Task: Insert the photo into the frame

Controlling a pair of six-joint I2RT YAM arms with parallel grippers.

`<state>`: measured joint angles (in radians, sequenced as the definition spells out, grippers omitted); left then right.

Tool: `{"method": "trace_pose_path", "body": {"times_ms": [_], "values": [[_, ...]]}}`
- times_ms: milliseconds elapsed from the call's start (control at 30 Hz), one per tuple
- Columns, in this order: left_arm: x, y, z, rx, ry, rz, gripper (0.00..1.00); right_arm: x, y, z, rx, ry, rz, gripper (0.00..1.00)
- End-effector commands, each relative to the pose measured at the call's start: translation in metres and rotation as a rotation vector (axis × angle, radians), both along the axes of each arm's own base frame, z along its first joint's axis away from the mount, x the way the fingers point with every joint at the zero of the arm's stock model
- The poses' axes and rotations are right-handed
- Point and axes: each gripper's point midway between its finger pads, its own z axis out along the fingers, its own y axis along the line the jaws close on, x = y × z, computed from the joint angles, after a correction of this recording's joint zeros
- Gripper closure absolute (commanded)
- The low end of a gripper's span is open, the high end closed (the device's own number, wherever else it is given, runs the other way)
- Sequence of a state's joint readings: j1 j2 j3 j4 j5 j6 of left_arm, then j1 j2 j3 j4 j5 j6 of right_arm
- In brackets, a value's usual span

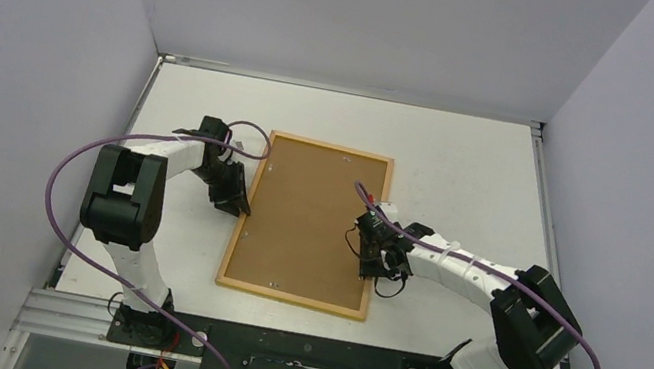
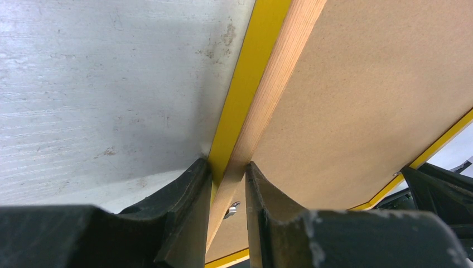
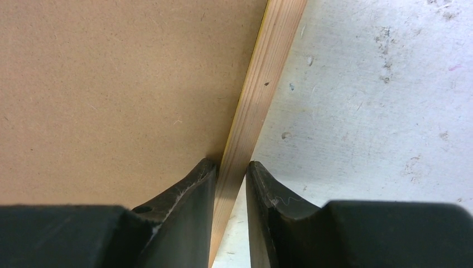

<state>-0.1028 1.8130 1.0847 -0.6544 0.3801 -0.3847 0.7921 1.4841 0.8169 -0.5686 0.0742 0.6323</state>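
The frame (image 1: 288,295) lies back side up in the middle of the table, a thin light wood rim around a plain brown backing board (image 1: 312,217). My left gripper (image 1: 243,208) is shut on its left rail; in the left wrist view the fingers (image 2: 195,190) pinch the yellow-and-wood rail (image 2: 245,95), which looks slightly raised. My right gripper (image 1: 372,264) is on the right rail, and in the right wrist view it (image 3: 231,170) is closed across the wooden strip (image 3: 265,84). The photo is hidden or out of view.
A small metal clip (image 2: 233,209) sits on the inside of the rail by my left fingers. White walls enclose the table (image 1: 468,169) on three sides. Purple cables loop off both arms.
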Motion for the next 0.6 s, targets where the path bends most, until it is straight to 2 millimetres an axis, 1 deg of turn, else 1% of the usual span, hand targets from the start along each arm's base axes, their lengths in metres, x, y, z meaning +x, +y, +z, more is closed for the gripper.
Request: {"method": "trace_pose_path", "body": {"times_ms": [0, 33, 100, 200, 267, 300, 367, 400, 500, 567], "values": [[-0.002, 0.001, -0.007, 0.015, 0.026, 0.008, 0.89, -0.008, 0.01, 0.0, 0.053, 0.015, 0.072, 0.78], [-0.002, 0.001, -0.007, 0.015, 0.025, 0.007, 0.89, -0.01, 0.014, 0.001, 0.076, 0.027, 0.083, 0.78], [-0.002, 0.001, -0.006, 0.014, 0.023, 0.008, 0.89, -0.009, 0.015, 0.004, 0.09, 0.024, 0.072, 0.75], [-0.002, 0.0, -0.004, 0.006, 0.02, 0.009, 0.89, -0.003, 0.014, 0.011, 0.095, 0.007, 0.025, 0.67], [-0.003, -0.003, -0.001, -0.014, 0.015, 0.013, 0.89, 0.009, 0.008, 0.019, 0.072, -0.03, -0.041, 0.64], [-0.005, -0.005, 0.0, -0.029, 0.017, 0.015, 0.89, 0.011, 0.006, 0.021, 0.063, -0.036, -0.066, 0.62], [-0.009, -0.011, 0.004, -0.063, 0.016, 0.025, 0.89, 0.021, 0.006, 0.027, 0.058, -0.053, -0.119, 0.6], [-0.012, -0.012, 0.006, -0.068, 0.019, 0.042, 0.91, 0.025, 0.006, 0.029, 0.059, -0.056, -0.144, 0.58], [-0.019, -0.022, 0.015, -0.086, -0.02, 0.08, 0.94, 0.037, 0.007, 0.038, 0.103, -0.064, -0.234, 0.46], [-0.023, -0.028, 0.021, -0.094, -0.042, 0.099, 0.97, 0.042, -0.002, 0.044, 0.113, -0.074, -0.314, 0.37]]}}
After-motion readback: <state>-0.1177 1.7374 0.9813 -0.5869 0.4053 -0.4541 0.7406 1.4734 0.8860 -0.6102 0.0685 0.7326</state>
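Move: The left fingers already pinch the frame's left rail; the frame's middle lies about 13 cm to their right, level ahead. A metal clip sits roughly 5 cm back and 1 cm right of them. The right fingers are closed on the right rail, the frame's middle about 8 cm ahead and 13 cm left of them, its near right corner some 8 cm back and 1 cm right. All lies within 1 cm of hand height. Right fingers open off the right rail, rising and going forward about 2 cm each; left drags the frame back-right. ##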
